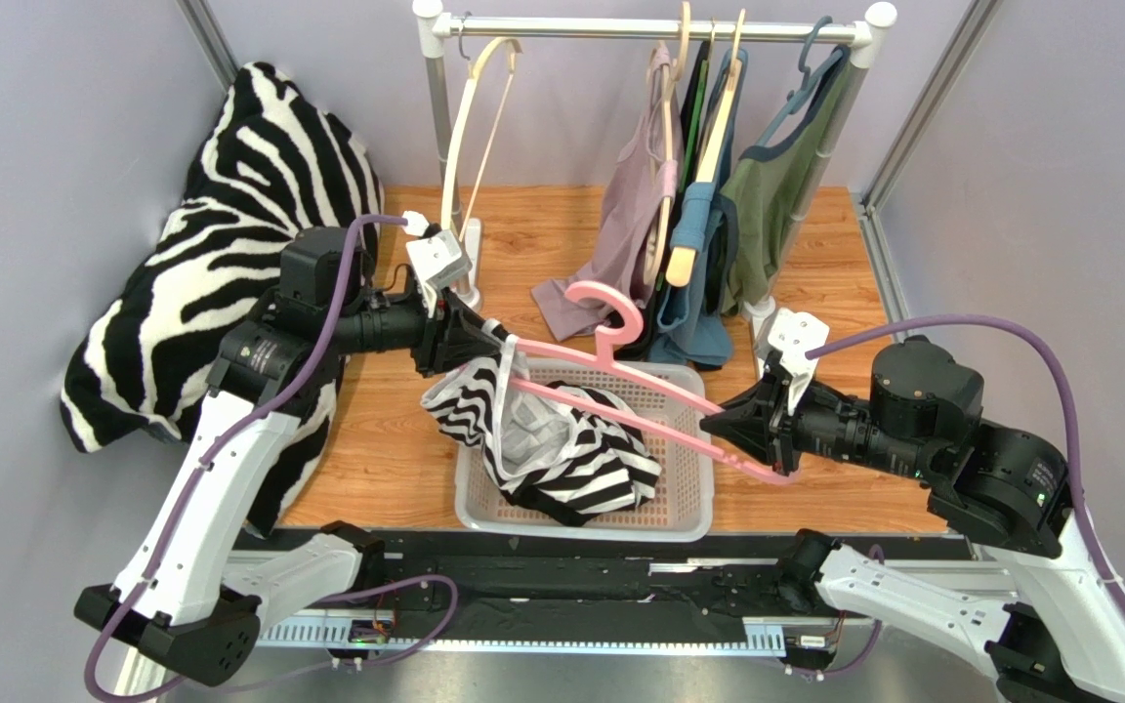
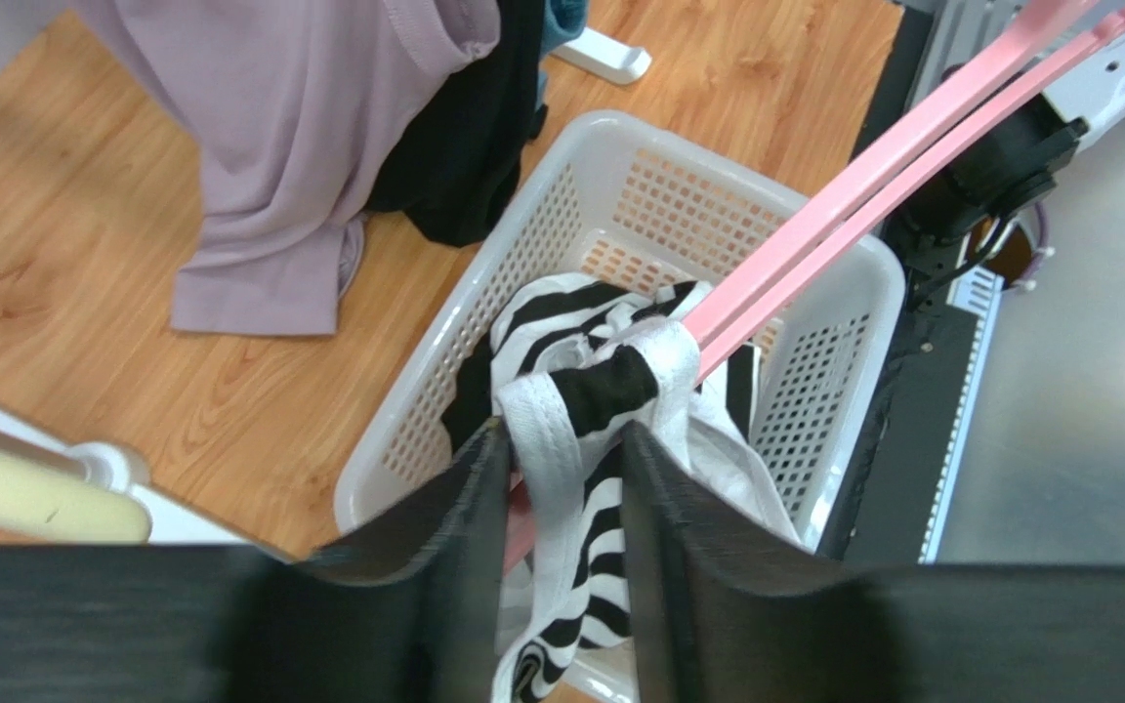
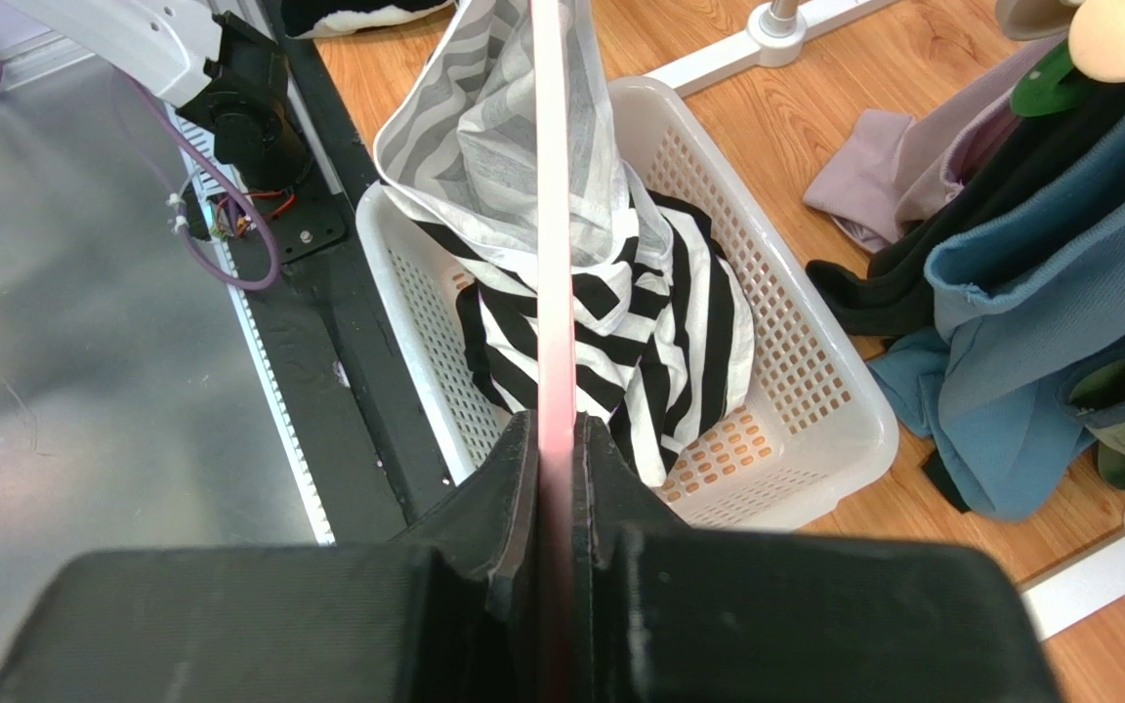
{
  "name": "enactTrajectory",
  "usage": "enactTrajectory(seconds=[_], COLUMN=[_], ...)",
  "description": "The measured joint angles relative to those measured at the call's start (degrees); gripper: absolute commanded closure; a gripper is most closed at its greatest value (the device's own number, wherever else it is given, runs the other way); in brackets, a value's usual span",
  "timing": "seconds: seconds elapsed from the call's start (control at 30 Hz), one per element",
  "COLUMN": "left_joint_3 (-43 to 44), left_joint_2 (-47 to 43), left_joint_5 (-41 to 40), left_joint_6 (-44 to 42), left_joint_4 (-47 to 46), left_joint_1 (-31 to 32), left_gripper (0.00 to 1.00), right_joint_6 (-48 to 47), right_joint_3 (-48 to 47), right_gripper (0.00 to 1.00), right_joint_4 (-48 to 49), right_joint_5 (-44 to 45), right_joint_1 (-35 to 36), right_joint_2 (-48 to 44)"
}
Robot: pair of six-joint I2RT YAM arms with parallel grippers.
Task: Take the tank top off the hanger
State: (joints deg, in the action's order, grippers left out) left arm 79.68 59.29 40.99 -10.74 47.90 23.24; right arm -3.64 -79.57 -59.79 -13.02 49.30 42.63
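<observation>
A black-and-white striped tank top [image 1: 569, 440] hangs off a pink hanger [image 1: 627, 388] and sags into a white basket [image 1: 679, 513]. My left gripper [image 1: 503, 356] is at the hanger's left end. In the left wrist view its fingers [image 2: 566, 440] stand on either side of the top's white strap [image 2: 561, 425], with the left pad touching it; I cannot tell whether the strap is pinched. My right gripper [image 1: 723, 425] is shut on the hanger's right end. In the right wrist view the hanger's pink bar [image 3: 551, 220] is clamped between the right gripper's jaws [image 3: 558, 425], with the tank top [image 3: 642, 293] draped over it.
A clothes rail [image 1: 657, 27] at the back carries several hung garments [image 1: 701, 220] and an empty wooden hanger [image 1: 473, 117]. A zebra-print cushion [image 1: 216, 264] leans at the left wall. A lilac garment [image 2: 305, 176] trails onto the wooden floor near the basket wall [image 2: 422, 396].
</observation>
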Motion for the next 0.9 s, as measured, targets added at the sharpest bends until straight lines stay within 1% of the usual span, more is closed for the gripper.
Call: enactTrajectory(seconds=[0.03,0.07,0.13,0.17,0.27,0.57,0.73,0.83,0.9], left_joint_3=[0.00,0.00,0.00,0.02,0.55,4.02,6.60,7.23,7.23], left_joint_2=[0.42,0.76,1.03,1.03,1.03,1.03,1.03,1.03,1.14], left_joint_5=[0.66,1.27,2.01,2.08,2.05,0.83,-6.10,-11.13,-12.94], left_joint_6=[0.15,0.24,0.37,0.39,0.63,1.20,1.20,1.29,1.57], left_joint_4=[-0.31,-0.46,-0.61,-0.70,-0.96,-0.37,-0.20,-0.44,-0.44], left_joint_1=[-0.09,-0.11,-0.13,-0.13,-0.13,-0.72,-0.94,-1.22,-1.25], left_gripper=[0.72,0.77,0.83,0.88,1.00,1.00,1.00,1.00,1.00], right_joint_6=[-0.02,0.00,-0.02,-0.02,-0.04,0.09,0.85,1.60,2.75], right_joint_3=[0.00,0.00,0.00,0.00,0.07,0.07,0.04,-1.01,-2.84], right_gripper=[1.00,1.00,1.00,1.00,1.00,1.00,1.00,1.00,1.00], right_joint_4=[-0.20,-0.59,-0.90,-0.94,-1.20,-0.81,-1.73,-4.42,-6.45], right_joint_5=[0.11,0.52,0.90,0.94,1.01,1.46,3.39,5.95,8.11], right_joint_1=[0.00,0.00,0.00,0.00,0.00,0.00,0.00,0.00,0.00], right_joint_2=[0.00,-0.04,-0.09,-0.09,-0.09,-0.90,-2.80,-4.35,-5.29])
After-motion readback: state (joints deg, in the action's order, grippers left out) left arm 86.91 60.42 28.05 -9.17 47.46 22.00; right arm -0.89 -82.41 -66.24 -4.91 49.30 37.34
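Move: The tank top's strap lies between the left hand's parted fingers, about 1 cm to its right, still looped near the left end of the pink hanger, whose middle is some 12 cm right of this hand and 5 cm back. The basket sits about 29 cm below, 9 cm right and 3 cm ahead; the bare hanger hangs some 20 cm ahead, 2 cm left and slightly higher. From the right hand, which holds the hanger's other end, the strap is about 19 cm left and 9 cm ahead. The left hand stays nearly in place while its half-open fingers shut on the strap, then carries the strap about 4 cm up and as far forward, bearing somewhat left too and turning some 15 degrees counter-clockwise, towards the bare hanger and away from the right hand. The right hand keeps its pinch on the pink hanger, holding almost still at first, then, as the left hand moves off, draws the hanger about 4 cm to the right, swinging roughly 10 degrees clockwise, to pull its left end out of the tank top. ##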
